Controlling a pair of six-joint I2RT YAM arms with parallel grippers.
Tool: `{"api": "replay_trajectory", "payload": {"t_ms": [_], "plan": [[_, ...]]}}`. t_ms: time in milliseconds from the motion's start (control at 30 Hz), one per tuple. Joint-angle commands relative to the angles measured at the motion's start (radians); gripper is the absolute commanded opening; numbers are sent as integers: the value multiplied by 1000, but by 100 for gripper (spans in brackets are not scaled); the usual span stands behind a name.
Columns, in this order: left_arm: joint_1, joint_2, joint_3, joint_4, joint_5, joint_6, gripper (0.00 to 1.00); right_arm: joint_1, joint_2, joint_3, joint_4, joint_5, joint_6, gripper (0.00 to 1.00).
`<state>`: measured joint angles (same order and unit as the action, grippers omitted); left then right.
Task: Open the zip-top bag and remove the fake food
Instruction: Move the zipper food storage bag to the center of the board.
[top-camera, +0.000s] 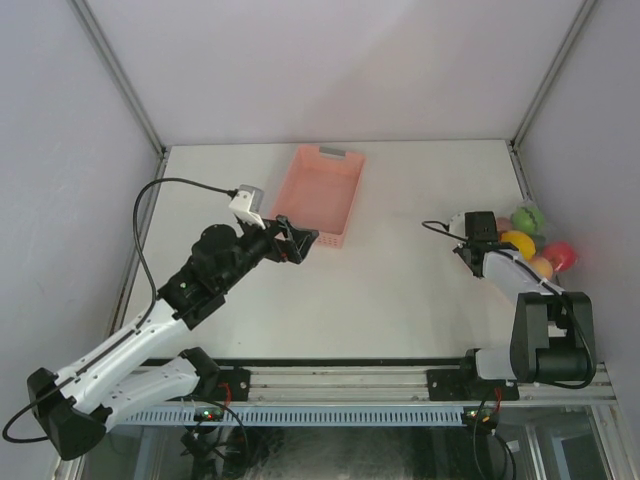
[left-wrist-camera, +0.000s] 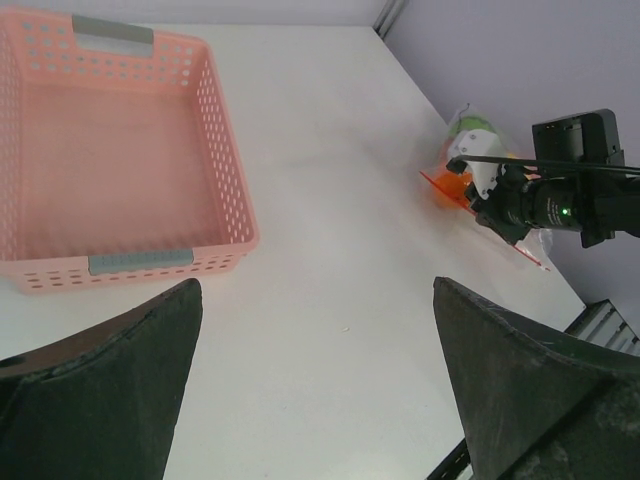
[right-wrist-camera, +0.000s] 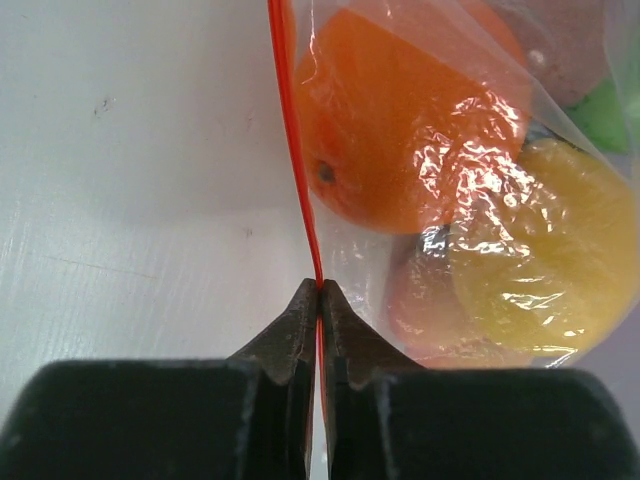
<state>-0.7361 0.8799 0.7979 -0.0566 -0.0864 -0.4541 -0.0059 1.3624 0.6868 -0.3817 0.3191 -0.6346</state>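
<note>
The clear zip-top bag (right-wrist-camera: 430, 250) lies at the table's right edge, its fake food inside: an orange fruit (right-wrist-camera: 400, 120), a yellow piece (right-wrist-camera: 540, 260) and a green one (top-camera: 528, 217) show through the plastic. My right gripper (right-wrist-camera: 320, 288) is shut on the bag's thin red zipper strip (right-wrist-camera: 297, 150), pinching it edge-on between the fingertips. In the top view the right gripper (top-camera: 468, 245) sits at the bag's left end. My left gripper (top-camera: 300, 240) hovers open near the pink basket, nothing between its fingers (left-wrist-camera: 120, 390).
A pink slotted basket (top-camera: 325, 195) stands at the back centre of the white table, with nothing in it. Grey walls and metal frame posts close in the table's sides. The right arm's wrist (left-wrist-camera: 560, 205) sits over the bag.
</note>
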Motion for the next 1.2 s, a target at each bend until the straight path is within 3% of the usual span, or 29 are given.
{"api": "replay_trajectory", "payload": {"t_ms": [0,200,467,600,767,967,1167], "plan": [[4,-40,-34,90,-4,44,100,5,-22,0,47,34,-6,0],[3,-93,-101,145,12,83,100,23,-153,7,33,-86,15,0],[3,-141,-224,411,192,180,100,75,-312,29,-4,-346,29,0],[3,-124,-282,541,257,177,100,112,-355,51,-20,-480,34,0],[-9,-75,-289,573,259,173,98,161,-366,81,-41,-628,50,0],[-24,24,-264,591,190,31,90,213,-320,151,-63,-764,93,0],[-26,100,-234,594,144,-121,76,236,-255,226,-77,-945,134,0]]}}
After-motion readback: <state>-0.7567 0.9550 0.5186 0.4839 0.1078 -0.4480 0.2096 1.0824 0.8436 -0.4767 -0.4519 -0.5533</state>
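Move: My right hand already pinches the bag's red zip edge near its middle, with the food-filled part of the bag about 9 cm to its right and 4 cm farther out. The board's centre lies some 39 cm to this hand's left and 5 cm ahead, and the pink basket about 43 cm left and 20 cm ahead. From my empty left hand, high over the board, the bag lies roughly 50 cm right, 6 cm ahead and 24 cm down. I keep my right fingers shut on the zip edge and, lifting first, carry it about 20 cm left towards the board's centre while rising some 12 cm. As it goes, that hand's left side rolls up and the hand swings counter-clockwise, each by nearly 40 degrees. My left hand eases back 3 cm, then shifts right and a little down towards the bag, its wide-open fingers starting to narrow. ##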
